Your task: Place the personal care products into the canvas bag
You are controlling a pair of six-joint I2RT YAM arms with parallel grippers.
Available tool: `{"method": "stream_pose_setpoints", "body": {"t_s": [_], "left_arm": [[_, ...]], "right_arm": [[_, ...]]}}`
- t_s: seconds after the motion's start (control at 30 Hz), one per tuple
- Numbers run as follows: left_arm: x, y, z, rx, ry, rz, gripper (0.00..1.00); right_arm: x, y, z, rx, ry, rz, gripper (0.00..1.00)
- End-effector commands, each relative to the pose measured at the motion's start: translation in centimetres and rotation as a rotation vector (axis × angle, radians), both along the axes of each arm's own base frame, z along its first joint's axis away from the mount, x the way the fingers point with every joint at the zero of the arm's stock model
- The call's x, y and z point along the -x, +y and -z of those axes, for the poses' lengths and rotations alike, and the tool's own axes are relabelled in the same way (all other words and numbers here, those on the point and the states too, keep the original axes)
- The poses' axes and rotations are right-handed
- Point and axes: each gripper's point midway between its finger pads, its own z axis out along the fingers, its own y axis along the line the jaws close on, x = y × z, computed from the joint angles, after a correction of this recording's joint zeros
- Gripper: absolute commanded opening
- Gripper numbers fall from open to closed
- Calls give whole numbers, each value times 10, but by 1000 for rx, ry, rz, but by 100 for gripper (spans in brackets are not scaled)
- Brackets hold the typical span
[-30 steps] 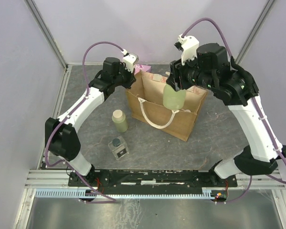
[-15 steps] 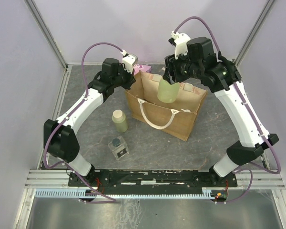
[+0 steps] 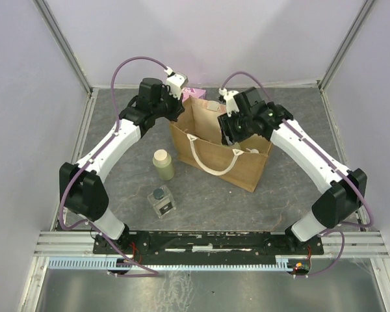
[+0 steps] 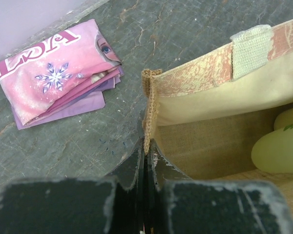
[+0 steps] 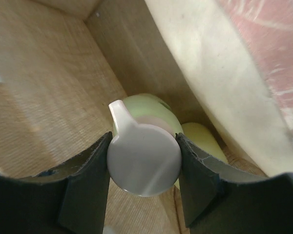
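Note:
The tan canvas bag (image 3: 247, 170) stands open mid-table. My left gripper (image 3: 181, 109) is shut on the bag's rim at its front-left corner (image 4: 147, 105), pinching the woven edge. My right gripper (image 3: 231, 132) is down inside the bag's mouth, shut on the cream pump top (image 5: 144, 163) of a yellow-green bottle (image 5: 147, 103) that hangs above the bag's floor. Another yellow-green bottle (image 5: 204, 139) lies inside beneath it. On the table left of the bag stand a yellow-green bottle with a cream cap (image 3: 162, 164) and a clear square bottle with a dark cap (image 3: 161, 201).
A folded pink cloth (image 4: 58, 73) lies on the table behind the bag's left corner, close to the back wall. The bag's cream rope handle (image 3: 214, 166) hangs down its front. Metal frame rails run along the table's sides.
My right arm has come down and toward the left, carrying the pump bottle from above the bag's rim into the bag. The left arm and the two table bottles have not moved.

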Motion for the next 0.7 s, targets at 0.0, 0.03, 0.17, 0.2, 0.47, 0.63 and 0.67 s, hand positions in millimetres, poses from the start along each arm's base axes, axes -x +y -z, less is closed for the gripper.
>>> {"method": "stream_pose_setpoints", "body": {"t_s": [0.0, 0.03, 0.17, 0.2, 0.47, 0.63, 0.67], "left_arm": [[-12, -1, -31, 28, -81, 2, 3], [-13, 0, -31, 27, -81, 1, 3], [-13, 0, -30, 29, -80, -2, 3], [-14, 0, -30, 29, -81, -4, 3], [-14, -1, -30, 33, -81, -6, 3], [-14, 0, -34, 39, -88, -10, 3], [-14, -1, -35, 40, -90, -9, 3]], "right_arm": [[-15, 15, -55, -169, -210, -3, 0], [-13, 13, -49, -155, -196, 0, 0], [-6, 0, -25, -79, -160, 7, 0], [-5, -4, -21, -60, -155, 10, 0], [-1, -17, 16, 39, -88, 23, 0], [-3, -14, 36, 60, -45, 25, 0], [-4, -14, 39, 62, -42, 27, 0]]}}
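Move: The pump bottle already hangs by its cap from the right fingers. Its place on the canvas bag's floor is straight below that hand, roughly 20 cm down. The yellow bottle in the bag sits about 5 cm to the right, 2 cm ahead and 14 cm below; the right end of the front handle is 3 cm back, 3 cm right and 4 cm lower. From the left hand, that floor spot is about 10 cm back, 16 cm right and 21 cm down. Keep the right fingers on the pump bottle's cap and lower it between the bag's walls, about 5 cm down: quickly at first, then easing off while drifting some 1.5 cm back and 1.5 cm right, towards the front rim and handle end. Don't open the fingers, and let the wrist tilt barely 5 degrees. Hold the left gripper still, keeping its pinch on the bag's left rim. ##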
